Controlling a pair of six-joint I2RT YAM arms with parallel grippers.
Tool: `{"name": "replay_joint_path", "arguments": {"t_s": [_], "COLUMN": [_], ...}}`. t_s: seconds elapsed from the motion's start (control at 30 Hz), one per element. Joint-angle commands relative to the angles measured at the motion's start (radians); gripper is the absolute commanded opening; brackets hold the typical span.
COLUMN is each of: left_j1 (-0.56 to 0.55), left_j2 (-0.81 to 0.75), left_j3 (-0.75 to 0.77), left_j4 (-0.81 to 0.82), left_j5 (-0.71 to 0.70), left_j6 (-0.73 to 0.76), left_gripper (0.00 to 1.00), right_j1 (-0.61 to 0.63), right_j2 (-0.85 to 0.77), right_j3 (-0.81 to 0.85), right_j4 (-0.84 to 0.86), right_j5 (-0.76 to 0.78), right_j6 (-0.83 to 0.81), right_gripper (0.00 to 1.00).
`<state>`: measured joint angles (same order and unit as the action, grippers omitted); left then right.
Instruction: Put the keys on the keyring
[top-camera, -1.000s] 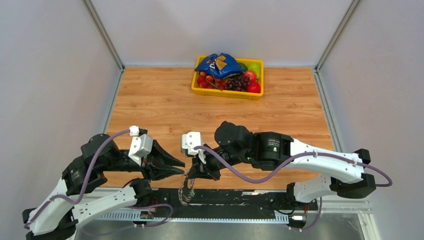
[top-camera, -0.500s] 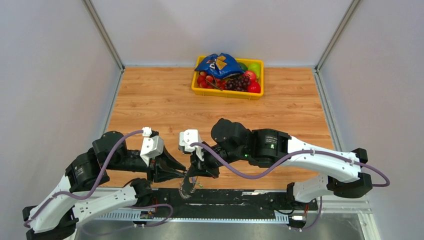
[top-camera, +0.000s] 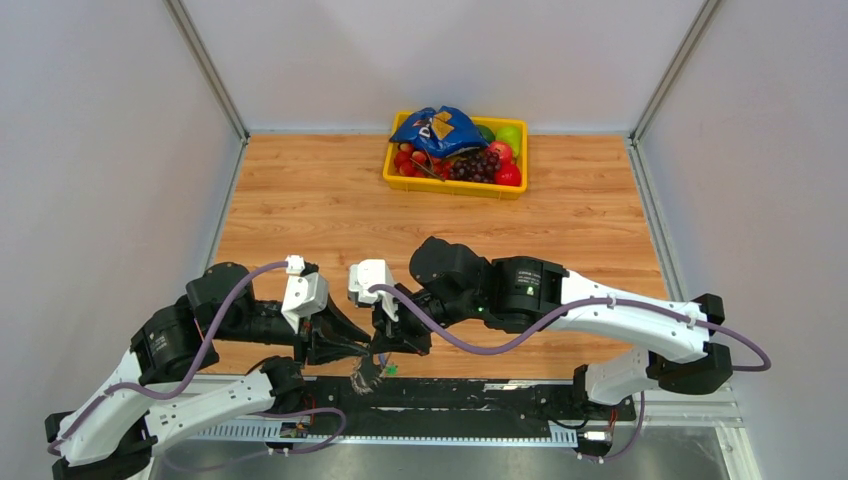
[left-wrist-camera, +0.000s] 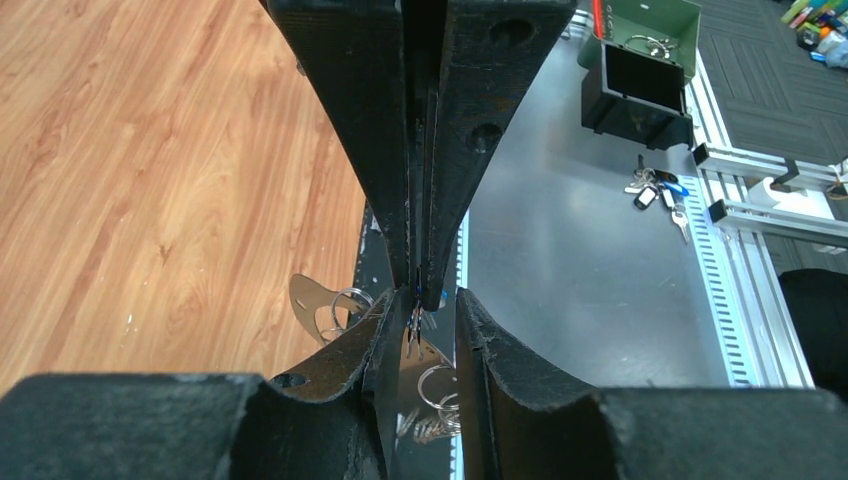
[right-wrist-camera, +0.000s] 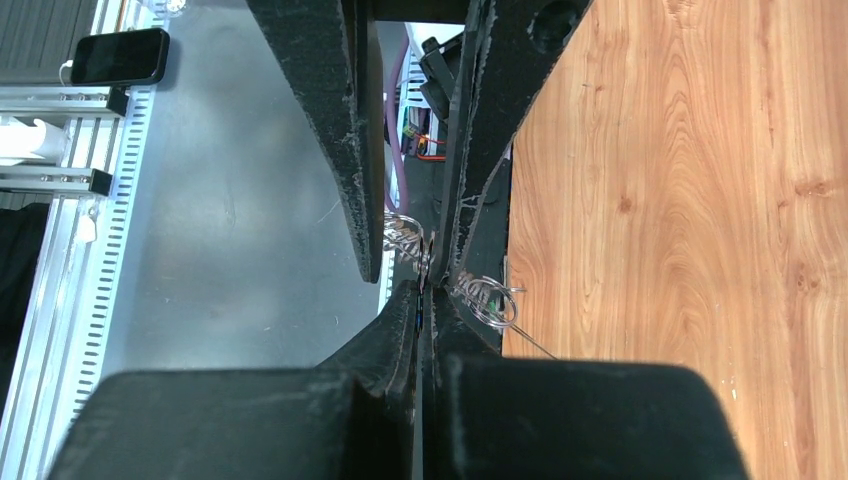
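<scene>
Over the table's near edge my two grippers meet tip to tip. My right gripper (top-camera: 386, 347) (right-wrist-camera: 427, 292) is shut on a thin key (left-wrist-camera: 413, 322) with a blue edge. The keyring (top-camera: 367, 376), a jagged bunch of silver rings and keys, dangles just below it; its wire loops (left-wrist-camera: 438, 385) (right-wrist-camera: 490, 300) show beside the fingers. My left gripper (top-camera: 352, 345) (left-wrist-camera: 425, 300) has its jaws apart, one finger on either side of the right gripper's tip and the key. More keys (left-wrist-camera: 655, 195) with blue and dark heads lie on the grey metal surface beyond the table.
A yellow tray (top-camera: 400, 182) holding fruit and a blue bag stands at the table's far middle. A black rail (top-camera: 480, 392) runs along the near edge. A green box (left-wrist-camera: 645, 40) and a phone (right-wrist-camera: 120, 57) lie off the table.
Both grippers have hardly moved sideways and the hanging keyring stayed with them. The left arm sank and turned a little, its fingers still beside the right gripper's tip.
</scene>
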<state>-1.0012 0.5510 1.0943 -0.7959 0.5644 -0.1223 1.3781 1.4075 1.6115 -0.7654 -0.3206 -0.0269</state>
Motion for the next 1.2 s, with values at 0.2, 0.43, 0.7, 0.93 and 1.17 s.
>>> {"name": "replay_joint_path", "arguments": {"t_s": [0.2, 0.43, 0.7, 0.93, 1.17], "left_j1": [-0.002, -0.001, -0.001, -0.001, -0.001], "left_j2": [0.011, 0.017, 0.006, -0.031, -0.068], "left_j3": [0.02, 0.027, 0.008, -0.02, -0.038], "left_j4": [-0.031, -0.037, 0.01, 0.117, 0.216], "left_j5": [-0.006, -0.017, -0.031, -0.045, -0.001], "left_j6": [0.036, 0.042, 0.035, 0.017, 0.003], "left_gripper": [0.31, 0.12, 0.0, 0.0, 0.0], "right_j1": [-0.005, -0.005, -0.005, -0.005, -0.005], "right_j2": [-0.005, -0.002, -0.007, -0.103, -0.202], "right_j3": [0.072, 0.073, 0.048, -0.026, -0.096], "right_j4": [0.039, 0.039, 0.039, 0.107, 0.19], "right_j5": [-0.015, -0.018, 0.0, 0.052, 0.119], "right_j6": [0.015, 0.014, 0.008, 0.02, 0.021], "right_gripper": [0.0, 0.0, 0.01, 0.25, 0.32]}}
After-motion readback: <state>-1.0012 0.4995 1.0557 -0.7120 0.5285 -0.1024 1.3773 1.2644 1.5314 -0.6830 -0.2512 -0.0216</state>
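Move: The keyring's wire sits between my open left fingertips, about 1 cm to the right of that hand's point and level with it, neither ahead nor back. Its plate and rings hang about 5 cm below the left hand and 1 cm to its right; the blue key hangs some 3 cm below and 2 cm right. My right fingers already pinch the wire, which lies about 1 cm left of their point, level fore and aft and in height. I sink my left hand barely half a centimetre and shut its fingers on the keyring's wire while my right keeps its pinch. Only once the left has hold do I open the right by about a third, let go and back away to the right and up, about 4 cm in all, its fingertips tipping up a little. My left keeps its grip and starts to lift, about 1 cm. ##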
